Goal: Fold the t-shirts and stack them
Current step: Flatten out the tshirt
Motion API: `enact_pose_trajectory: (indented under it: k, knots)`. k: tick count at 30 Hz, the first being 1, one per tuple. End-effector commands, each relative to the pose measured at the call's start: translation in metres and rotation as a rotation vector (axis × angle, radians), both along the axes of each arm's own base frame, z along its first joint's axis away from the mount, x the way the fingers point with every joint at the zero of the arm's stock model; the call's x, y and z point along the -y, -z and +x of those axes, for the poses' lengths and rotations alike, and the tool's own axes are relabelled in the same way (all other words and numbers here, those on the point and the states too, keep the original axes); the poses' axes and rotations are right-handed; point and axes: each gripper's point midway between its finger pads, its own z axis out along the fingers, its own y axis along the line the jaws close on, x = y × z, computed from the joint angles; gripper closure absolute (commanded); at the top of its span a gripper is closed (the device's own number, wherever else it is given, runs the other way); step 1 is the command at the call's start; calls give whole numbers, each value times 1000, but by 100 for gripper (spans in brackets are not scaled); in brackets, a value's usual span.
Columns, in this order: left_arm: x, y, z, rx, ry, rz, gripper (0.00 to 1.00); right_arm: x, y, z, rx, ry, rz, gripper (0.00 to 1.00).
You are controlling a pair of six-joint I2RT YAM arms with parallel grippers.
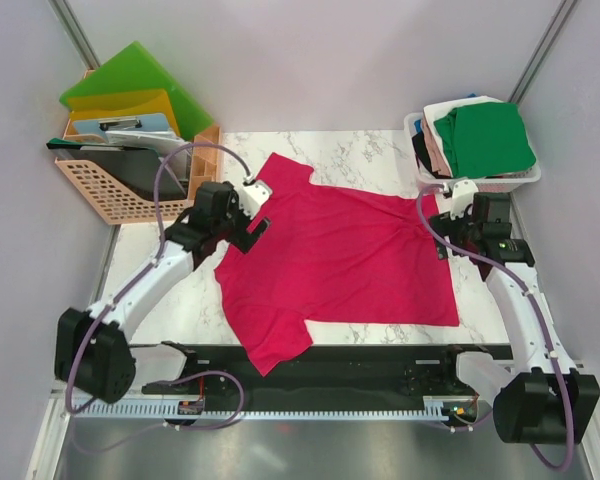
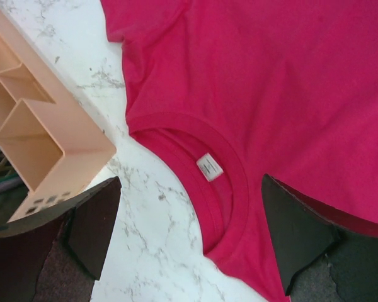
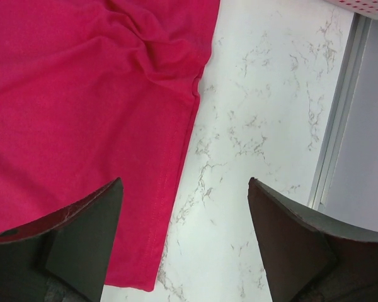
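A crimson-pink t-shirt [image 1: 340, 260] lies spread flat on the marble table [image 1: 170, 300], collar to the left and hem to the right. One sleeve [image 1: 270, 345] reaches the table's front edge. My left gripper [image 1: 255, 228] hovers open over the collar [image 2: 230, 189], whose white label [image 2: 209, 167] shows between the fingers; nothing is held [image 2: 190, 182]. My right gripper [image 1: 440, 232] stands open above the hem's far corner [image 3: 132, 286], the cloth edge and bare marble in the gap [image 3: 185, 182]. More t-shirts, green [image 1: 490, 135] on top, fill a basket.
The white basket [image 1: 525, 178] of shirts stands at the back right corner. A peach plastic crate [image 1: 110, 195] with green and yellow folders [image 1: 130, 85] sits at the back left, close to my left gripper [image 2: 44, 145]. A metal rail [image 3: 340, 126] borders the table's right edge.
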Motion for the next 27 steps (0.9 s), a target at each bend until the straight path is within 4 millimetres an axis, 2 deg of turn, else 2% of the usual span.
enact_pose_trajectory:
  k: [1,2,3,4,5,6,7,8,9,10,12,13,16,19,22,25,27]
  knots:
    - [10,-22,42,59,-66,-35,0,-4,-20,14,49,-5,25,12]
    - [15,-38,55,80,-82,-55,0,-5,-21,15,51,-6,31,12]
    - [20,-24,67,39,-88,-41,0,-7,-23,16,56,-13,39,12]
    - [22,-23,75,24,-95,-47,0,-9,-24,18,59,-21,46,12]
    - [27,-37,90,42,-101,-61,0,-14,-24,20,64,-44,70,12]
    - [27,-21,103,1,-121,-42,0,-16,-26,25,72,-50,79,12]
    - [25,-37,124,29,-146,-63,0,-18,-20,32,52,-50,90,12]
    - [23,-37,136,27,-165,-66,0,-18,-19,37,40,-50,99,12]
    - [16,-3,149,-55,-206,-29,0,-19,-25,44,41,-49,109,12]
    - [10,-26,174,-19,-250,-64,0,-20,-15,48,2,-46,117,12]
    - [-1,-9,189,-83,-292,-49,0,-24,-18,55,5,-59,137,12]
    - [-7,-1,207,-91,-320,-51,0,-26,-19,57,8,-58,150,12]
    - [-15,23,227,-148,-365,-47,0,-31,-21,56,18,-72,176,11]
    - [-9,35,230,-233,-335,-102,0,-31,-16,51,14,-78,168,11]
    - [5,51,222,-308,-270,-152,0,-27,-5,45,-6,-71,142,11]
    - [16,52,213,-338,-214,-182,0,-21,5,42,-16,-62,109,10]
    - [25,45,209,-349,-163,-217,0,-21,11,40,-28,-66,110,10]
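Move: The shirt's far sleeve lies ahead of the left hand, its nearest left corner about 20 cm forward, 2 cm left and 15 cm below; the collar tag is only 5 cm forward and 4 cm left, and the divided tray 21 cm forward, 14 cm left. For the right hand, the kink in the shirt's hem edge is roughly 10 cm ahead, 2 cm left and 14 cm down, with the shirt bin 28 cm ahead and 9 cm right. The open left hand sweeps some 24 cm forward from above the collar to the far sleeve, then sinks about 9 cm towards the sleeve's near-left corner, easing back slightly as its fingers tip down some 20 degrees. The right hand, also open, shifts about 4 cm forward and a little left towards the kinked hem, its left side rising slightly, touching nothing. ##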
